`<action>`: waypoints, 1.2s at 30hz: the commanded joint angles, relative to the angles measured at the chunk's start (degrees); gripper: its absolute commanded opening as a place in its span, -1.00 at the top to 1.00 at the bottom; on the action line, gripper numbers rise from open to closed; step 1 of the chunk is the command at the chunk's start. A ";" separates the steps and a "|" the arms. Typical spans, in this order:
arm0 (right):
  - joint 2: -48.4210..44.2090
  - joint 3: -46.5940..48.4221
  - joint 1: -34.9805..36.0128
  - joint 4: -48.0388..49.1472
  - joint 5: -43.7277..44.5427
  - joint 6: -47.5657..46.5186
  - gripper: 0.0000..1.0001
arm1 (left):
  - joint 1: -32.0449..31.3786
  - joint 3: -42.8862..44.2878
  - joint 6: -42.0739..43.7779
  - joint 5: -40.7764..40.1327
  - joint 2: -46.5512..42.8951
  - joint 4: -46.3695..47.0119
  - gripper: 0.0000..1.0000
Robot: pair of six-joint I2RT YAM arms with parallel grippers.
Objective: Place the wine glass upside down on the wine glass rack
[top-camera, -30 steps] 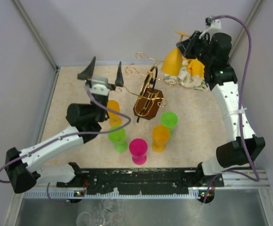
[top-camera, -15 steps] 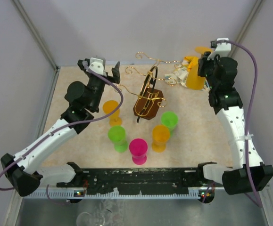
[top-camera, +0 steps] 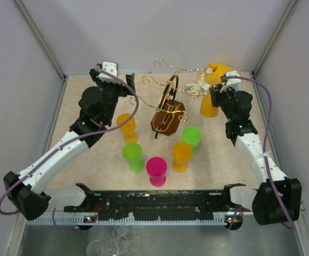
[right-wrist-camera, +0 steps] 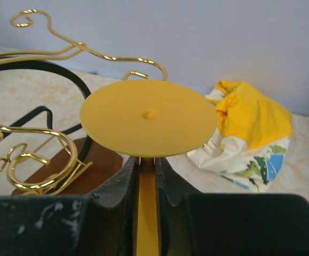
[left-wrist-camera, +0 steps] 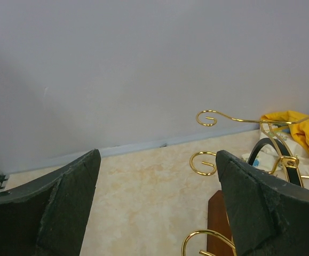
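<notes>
The wine glass rack (top-camera: 167, 104) is a gold wire stand with curled arms on a dark brown base, at the back middle of the table. It also shows in the right wrist view (right-wrist-camera: 34, 154), and its gold curls show in the left wrist view (left-wrist-camera: 203, 162). My right gripper (top-camera: 217, 95) (right-wrist-camera: 148, 160) is shut on the stem of a yellow wine glass (top-camera: 208, 106), just right of the rack. The glass's round foot (right-wrist-camera: 149, 117) lies beyond the fingertips. My left gripper (top-camera: 114, 80) (left-wrist-camera: 157, 154) is open and empty, left of the rack near the back wall.
Several plastic glasses stand in front of the rack: orange (top-camera: 126, 125), green (top-camera: 133, 156), pink (top-camera: 156, 169), orange (top-camera: 182, 154), green (top-camera: 191, 136). A yellow and white cloth (top-camera: 217, 69) (right-wrist-camera: 250, 122) lies at the back right. Walls close in the back and sides.
My right arm has come down and nearer with the yellow glass, from the back right to beside the rack. My left arm has stayed at the back left, coming down and turning a little.
</notes>
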 commanded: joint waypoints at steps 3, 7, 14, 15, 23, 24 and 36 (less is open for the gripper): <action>-0.22 -2.10 -0.26 18.39 -6.70 -0.08 1.00 | 0.96 -1.62 -0.24 0.00 -0.83 2.01 -0.89; 1.93 -2.24 -0.24 19.33 -9.18 0.18 1.00 | 1.46 -2.88 -0.33 -0.09 -0.81 3.09 -0.89; 5.67 -3.87 -0.28 23.44 -11.07 1.45 1.00 | 2.27 -4.39 -0.11 0.09 -1.58 3.95 -0.89; 5.97 -4.26 -0.25 24.44 -11.16 1.57 1.00 | 2.41 -4.52 -0.04 0.09 -1.66 4.02 -0.89; 9.15 -7.79 -0.24 35.34 -12.83 3.69 1.00 | 3.22 -5.69 0.30 0.23 -2.08 4.79 -0.90; 9.64 -8.50 -0.24 36.83 -12.96 3.96 1.00 | 3.31 -5.88 0.26 0.18 -2.11 4.99 -0.90; 14.70 -9.73 -0.24 44.99 -13.04 4.92 1.00 | 4.15 -6.99 -0.09 0.87 -1.74 5.86 -0.90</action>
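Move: My right hand already holds the orange wine glass upside down by its stem. The gap between the rack's middle and back gold arms, at their right ends, lies about 7 cm to its left and 5 cm ahead, near its height. From the hand, the rack's post is 16 cm left and 2 cm ahead; the towel is 22 cm ahead, 8 cm right and well below; the green glass is 13 cm back, 5 cm left and 15 cm below. From my left hand, the gap is roughly 28 cm right, 3 cm ahead and 8 cm lower. Keeping the stem pinched, I carry the glass about 5 cm left and a little forward towards the gap at the rack's right side, first lifting some 3 cm, then sinking about 5 cm. Meanwhile my right hand turns roughly 15 degrees counter-clockwise and its fingertips tip up. My open, empty left hand sinks about 3 cm and drifts left. ##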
